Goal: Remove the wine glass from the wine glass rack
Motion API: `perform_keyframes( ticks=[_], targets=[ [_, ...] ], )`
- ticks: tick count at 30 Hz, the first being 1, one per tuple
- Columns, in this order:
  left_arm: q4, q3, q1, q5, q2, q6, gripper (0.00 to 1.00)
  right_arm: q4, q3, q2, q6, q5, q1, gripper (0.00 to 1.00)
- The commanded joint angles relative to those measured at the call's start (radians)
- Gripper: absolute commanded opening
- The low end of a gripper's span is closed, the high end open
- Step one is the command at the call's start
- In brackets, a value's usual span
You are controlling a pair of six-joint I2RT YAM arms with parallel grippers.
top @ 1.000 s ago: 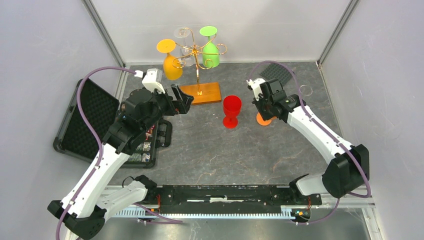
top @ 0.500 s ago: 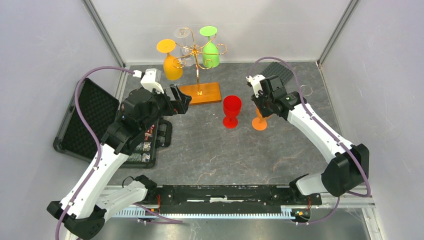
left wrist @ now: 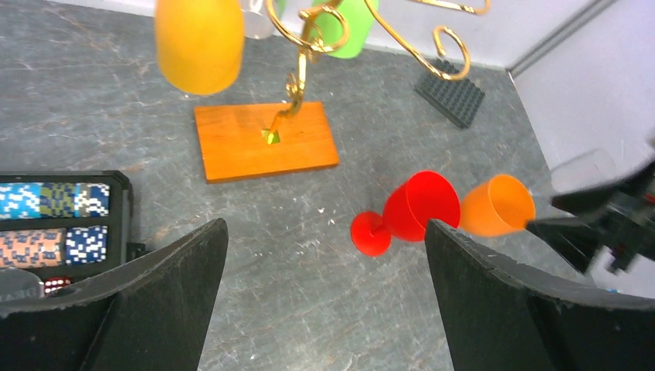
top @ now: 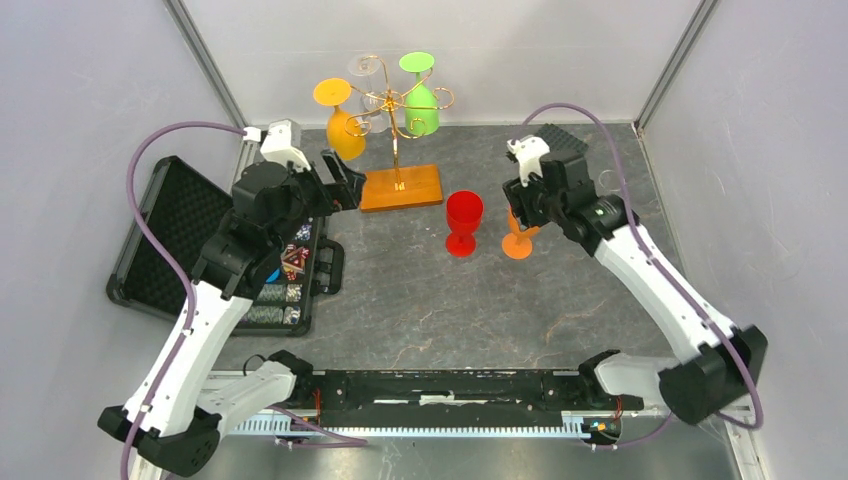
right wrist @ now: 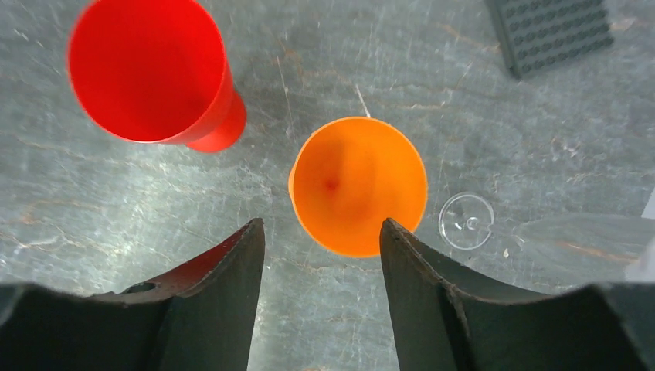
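The wine glass rack (top: 400,187), gold scrolled arms on a wooden base, stands at the back of the table. From it hang a yellow-orange wine glass (top: 343,125), a green one (top: 421,105) and a clear one (top: 365,75). A red glass (top: 463,220) and an orange glass (top: 518,235) stand upright on the table. My right gripper (right wrist: 320,224) hovers open just above the orange glass (right wrist: 358,182), apart from it. My left gripper (left wrist: 324,224) is wide open and holds nothing, left of the rack's base (left wrist: 263,141), below the yellow-orange glass (left wrist: 199,42).
An open black case (top: 200,250) with poker chips lies at the left. A black studded plate (top: 555,145) sits at the back right. A clear glass (right wrist: 467,220) stands upright on the table right of the orange glass. Grey walls close in three sides.
My right gripper has opened and let go of the orange glass, which now stands on the table. My left arm has moved back and left, farther from the rack.
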Motion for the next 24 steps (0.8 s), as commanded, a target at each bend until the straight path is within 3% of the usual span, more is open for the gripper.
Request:
perform_keyframes(
  ticks=[1,8,13,20,24],
  targets=[
    [0.006,0.068,0.087,0.044,0.021,-0.015,1.0,0.167,-0.06,-0.153,0.06,-0.022,-0.004,0.62],
    [0.076,0.13,0.26,0.185,0.118,-0.098,1.0,0.307,-0.169,-0.321,0.193,-0.045,-0.004,0.64],
    [0.099,0.248,0.327,0.213,0.211,-0.112,0.99,0.287,-0.17,-0.379,0.18,-0.131,-0.004,0.63],
    [0.152,0.344,0.38,0.246,0.347,-0.16,0.99,0.274,-0.184,-0.447,0.172,-0.135,-0.003,0.63],
    [0.164,0.413,0.406,0.258,0.46,-0.184,0.93,0.258,-0.188,-0.481,0.166,-0.133,-0.005,0.63]
  ],
)
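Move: The yellow glass hangs upside down on the rack some 18 cm ahead of the left hand and 5 cm to its left, its middle about 10 cm lower. The clear glass hangs 5 cm beyond the yellow one and 5 cm to its right; the rack's post stands level with the yellow glass, 10 cm to its right. From the right hand the yellow glass is about 14 cm ahead, 30 cm left and slightly higher; the orange glass stands almost directly beneath, 10 cm down. Bring the left gripper, fingers kept wide open, about 12 cm forward towards the foot of the yellow glass, easing left early on and rising some 5 cm, with the wrist turning slightly counter-clockwise; stop short of touching. Meanwhile lift the empty right gripper about 11 cm up and 5 cm back from the orange glass, tilting its fingers up, their opening unchanged. ##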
